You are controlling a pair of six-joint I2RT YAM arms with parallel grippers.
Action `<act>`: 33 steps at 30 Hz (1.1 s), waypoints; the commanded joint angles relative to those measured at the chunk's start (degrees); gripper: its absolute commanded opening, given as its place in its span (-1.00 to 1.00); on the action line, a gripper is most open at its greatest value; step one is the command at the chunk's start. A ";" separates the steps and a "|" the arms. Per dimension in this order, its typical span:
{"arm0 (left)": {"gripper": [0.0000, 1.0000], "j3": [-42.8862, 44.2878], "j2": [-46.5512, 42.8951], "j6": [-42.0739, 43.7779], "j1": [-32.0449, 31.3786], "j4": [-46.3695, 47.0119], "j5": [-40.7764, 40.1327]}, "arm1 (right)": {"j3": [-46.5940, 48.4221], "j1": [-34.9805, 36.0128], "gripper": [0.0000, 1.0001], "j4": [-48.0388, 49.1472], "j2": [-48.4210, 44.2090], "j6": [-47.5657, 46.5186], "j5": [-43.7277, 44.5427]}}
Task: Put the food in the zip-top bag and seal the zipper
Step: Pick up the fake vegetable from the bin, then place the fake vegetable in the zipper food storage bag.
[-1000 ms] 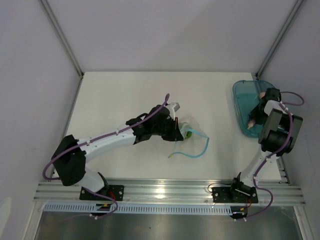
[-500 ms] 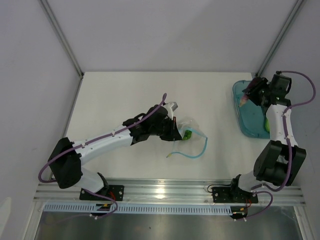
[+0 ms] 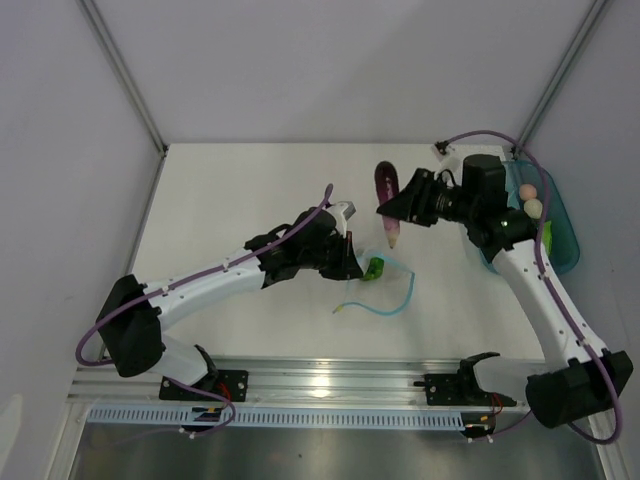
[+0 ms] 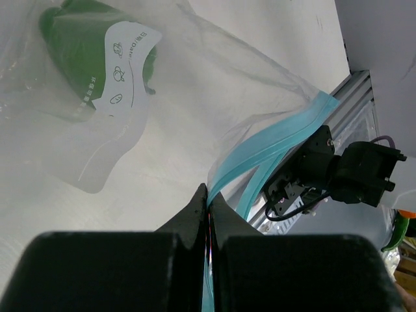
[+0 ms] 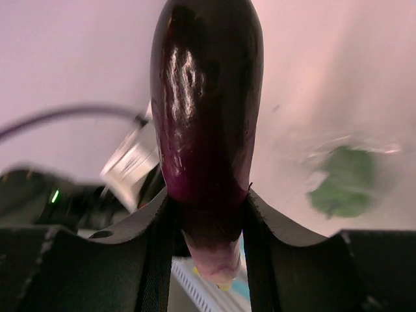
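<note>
The zip-top bag (image 3: 388,277) lies crinkled on the table's middle with a green bell pepper (image 3: 375,268) inside it. My left gripper (image 3: 354,266) is shut on the bag's mouth edge, at the teal zipper (image 4: 273,144). The pepper (image 4: 81,62) shows through the clear plastic in the left wrist view. My right gripper (image 3: 392,209) is shut on a purple eggplant (image 3: 385,180), held above the table just beyond the bag, pale stem end toward the bag. The eggplant (image 5: 207,110) sits between both fingers in the right wrist view.
A teal tray (image 3: 568,250) sits at the right edge, partly behind the right arm. In it are a pink ball (image 3: 527,190), a whitish egg (image 3: 533,207) and a light green vegetable (image 3: 547,236). Walls close in the table's left, back and right sides.
The right arm has lifted off the tray and swung left with the eggplant, now beside the bag. The left gripper has stayed put on the bag's edge.
</note>
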 commanded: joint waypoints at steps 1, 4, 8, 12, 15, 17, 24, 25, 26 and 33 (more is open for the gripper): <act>-0.99 0.55 -2.16 0.23 0.24 0.61 -1.32 | -2.68 6.33 -1.00 -6.76 -5.39 -3.27 -3.51; -0.99 -2.26 -3.48 -0.31 0.86 2.46 -1.23 | -3.99 13.00 -1.00 -13.87 -6.62 -5.91 -0.64; -0.99 -4.72 -4.80 0.22 1.12 3.25 -2.46 | -6.99 19.95 -1.00 -17.30 -10.65 -3.55 1.67; -0.99 -6.66 -5.68 0.66 2.09 3.87 -3.34 | -7.51 27.23 -1.00 -20.83 -13.03 -2.40 6.41; -0.99 -7.36 -6.12 1.36 2.44 3.96 -3.69 | -9.01 30.06 -1.00 -21.36 -14.09 -0.38 8.61; -0.99 -7.45 -6.21 1.89 2.44 3.87 -3.60 | -10.06 32.35 -1.00 -22.67 -14.18 0.50 10.28; -0.99 -9.99 -7.52 3.03 2.44 8.52 0.61 | -12.00 33.67 -1.00 -27.42 -14.09 0.68 19.77; -0.99 -10.44 -7.70 3.03 2.44 8.88 0.88 | -12.26 33.76 -1.00 -27.51 -14.18 0.77 19.87; -0.99 -10.53 -7.88 3.12 2.44 9.14 1.14 | -12.52 33.76 -1.00 -27.94 -14.18 0.94 19.95; -0.99 -12.19 -8.58 3.04 2.44 12.13 3.51 | -16.57 33.85 -1.00 -26.64 -12.60 1.03 19.34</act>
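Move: The right hand already holds the eggplant well above the bag; the bag's open mouth lies about 11 cm back, 3 cm left and 20 cm below it. Some 4 cm back, 6 cm left and 27 cm below that hand is the green pepper inside the bag. The left gripper, pinching the blue rim, stands roughly 10 cm back, 9 cm left and 13 cm below it; from the left gripper the mouth is level, 7 cm right and 8 cm down. Back and slightly left at first, fast, then mostly down with a small drift right, the right hand swings the gripped eggplant to the near side of the bag mouth: about 20 cm back and 13 cm down in all. Its fingers tip more steeply down and turn some 20 degrees counter-clockwise, grip unchanged. The left hand keeps its pinch on the rim, drawing it about 3 cm left and slightly down. ##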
